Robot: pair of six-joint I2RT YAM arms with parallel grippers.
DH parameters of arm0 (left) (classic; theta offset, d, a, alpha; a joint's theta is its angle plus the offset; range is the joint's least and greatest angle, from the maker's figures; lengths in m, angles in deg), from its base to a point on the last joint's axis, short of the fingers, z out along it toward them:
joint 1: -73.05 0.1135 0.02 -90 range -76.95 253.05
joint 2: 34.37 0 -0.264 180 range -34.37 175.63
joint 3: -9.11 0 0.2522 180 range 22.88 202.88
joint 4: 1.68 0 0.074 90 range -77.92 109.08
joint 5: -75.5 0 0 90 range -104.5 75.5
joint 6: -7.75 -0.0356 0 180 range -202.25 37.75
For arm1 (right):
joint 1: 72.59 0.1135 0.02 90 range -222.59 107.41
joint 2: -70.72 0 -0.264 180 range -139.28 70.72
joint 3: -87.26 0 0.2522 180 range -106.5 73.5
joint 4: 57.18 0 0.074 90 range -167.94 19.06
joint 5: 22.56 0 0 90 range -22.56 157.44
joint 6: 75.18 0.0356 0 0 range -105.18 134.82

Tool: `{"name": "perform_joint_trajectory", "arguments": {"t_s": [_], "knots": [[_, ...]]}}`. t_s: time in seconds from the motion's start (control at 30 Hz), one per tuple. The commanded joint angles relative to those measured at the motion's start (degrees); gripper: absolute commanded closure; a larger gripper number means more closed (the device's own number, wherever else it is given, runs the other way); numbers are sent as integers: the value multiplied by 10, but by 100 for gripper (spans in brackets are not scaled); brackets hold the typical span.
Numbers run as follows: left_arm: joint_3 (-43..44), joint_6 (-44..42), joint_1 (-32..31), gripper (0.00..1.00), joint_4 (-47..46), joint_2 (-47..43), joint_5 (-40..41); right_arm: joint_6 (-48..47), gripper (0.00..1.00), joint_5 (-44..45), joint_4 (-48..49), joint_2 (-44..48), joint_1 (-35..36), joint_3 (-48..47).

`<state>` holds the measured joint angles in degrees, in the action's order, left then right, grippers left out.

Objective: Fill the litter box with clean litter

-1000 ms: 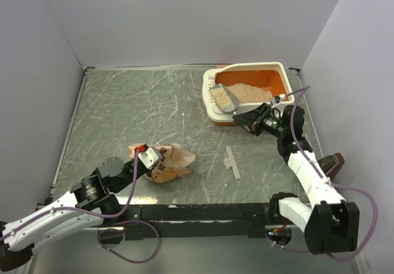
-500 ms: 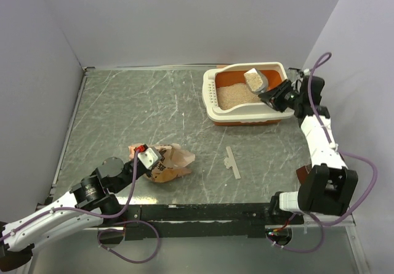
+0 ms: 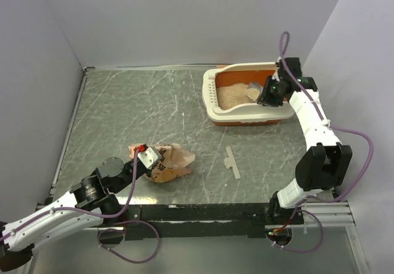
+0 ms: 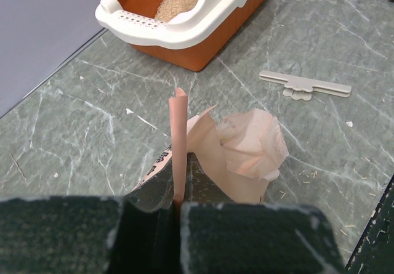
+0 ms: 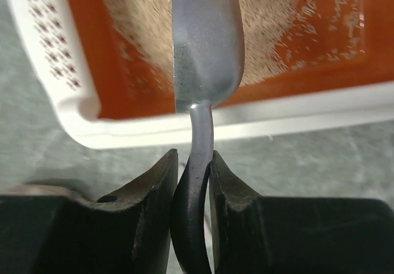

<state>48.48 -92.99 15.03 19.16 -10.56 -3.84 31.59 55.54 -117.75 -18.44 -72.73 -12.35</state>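
The litter box [image 3: 212, 106], cream rim and orange basin, stands at the table's far right and holds a mound of clean litter [image 3: 233, 94]. My right gripper [image 3: 271, 94] hangs over the box's right end, shut on the handle of a grey metal scoop [image 3: 253, 91]. In the right wrist view the fingers [image 5: 161, 181] pinch the handle, and the scoop [image 5: 206, 40] shows its back above the litter [image 5: 277, 21] inside the rim [image 5: 61, 95]. My left gripper [image 3: 148, 157] is shut on a raised edge of the tan paper bag [image 3: 173, 163], which lies crumpled near the front left. The left wrist view shows the jaws [image 4: 177, 203], the bag [image 4: 246, 151] and the box [image 4: 184, 32].
A flat white clip [image 3: 232, 161] lies on the grey marbled table between the bag and the box, and shows as well in the left wrist view [image 4: 306, 84]. Grey walls close in the left, back and right. The right arm stands tall along the right wall.
The right arm has swung the scoop from the box's left end across to its right end, with the wrist moving back toward the far wall. The left arm and the bag have not moved.
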Motion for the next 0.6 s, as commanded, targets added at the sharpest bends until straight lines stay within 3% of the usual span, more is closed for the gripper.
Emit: {"name": "perform_joint_trajectory", "arguments": {"t_s": [0.0, 0.2, 0.33, 0.43, 0.57], "knots": [[19, 17, -3, 99, -20, -6, 15, -87, 100, 190, -92, -12, 68, -95], [21, 19, -3, 99, -15, -1, 14, -147, 100, 384, -134, -37, 160, -146], [21, 17, -3, 99, -14, -1, 15, -196, 100, 572, -150, -59, 209, -159], [22, 17, -3, 99, -14, 2, 16, -224, 100, 650, -125, -54, 241, -144], [21, 17, -4, 99, -12, 7, 16, -236, 100, 681, -114, -36, 285, -138]]}}
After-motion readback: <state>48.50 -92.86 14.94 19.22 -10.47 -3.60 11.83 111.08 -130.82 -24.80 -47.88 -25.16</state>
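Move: The litter heap in the litter box, where the held scoop is being emptied, lies about 6 cm ahead of the right hand, 6 cm to its left and 17 cm below. The scoop's bowl hangs some 7 cm ahead, 3 cm left and 7 cm down; the box's middle is about 6 cm ahead, 3 cm left and 13 cm below. From the left hand, the heap lies roughly 26 cm ahead, 25 cm right and 17 cm below. The scoop, still gripped by its handle over the litter box and already pouring, is rolled farther over to the left by nearly 60 degrees, the right hand's left side going down. The right hand meanwhile rises about 5 cm, away from the heap, drifting only slightly left and back right; its fingers keep their hold. ##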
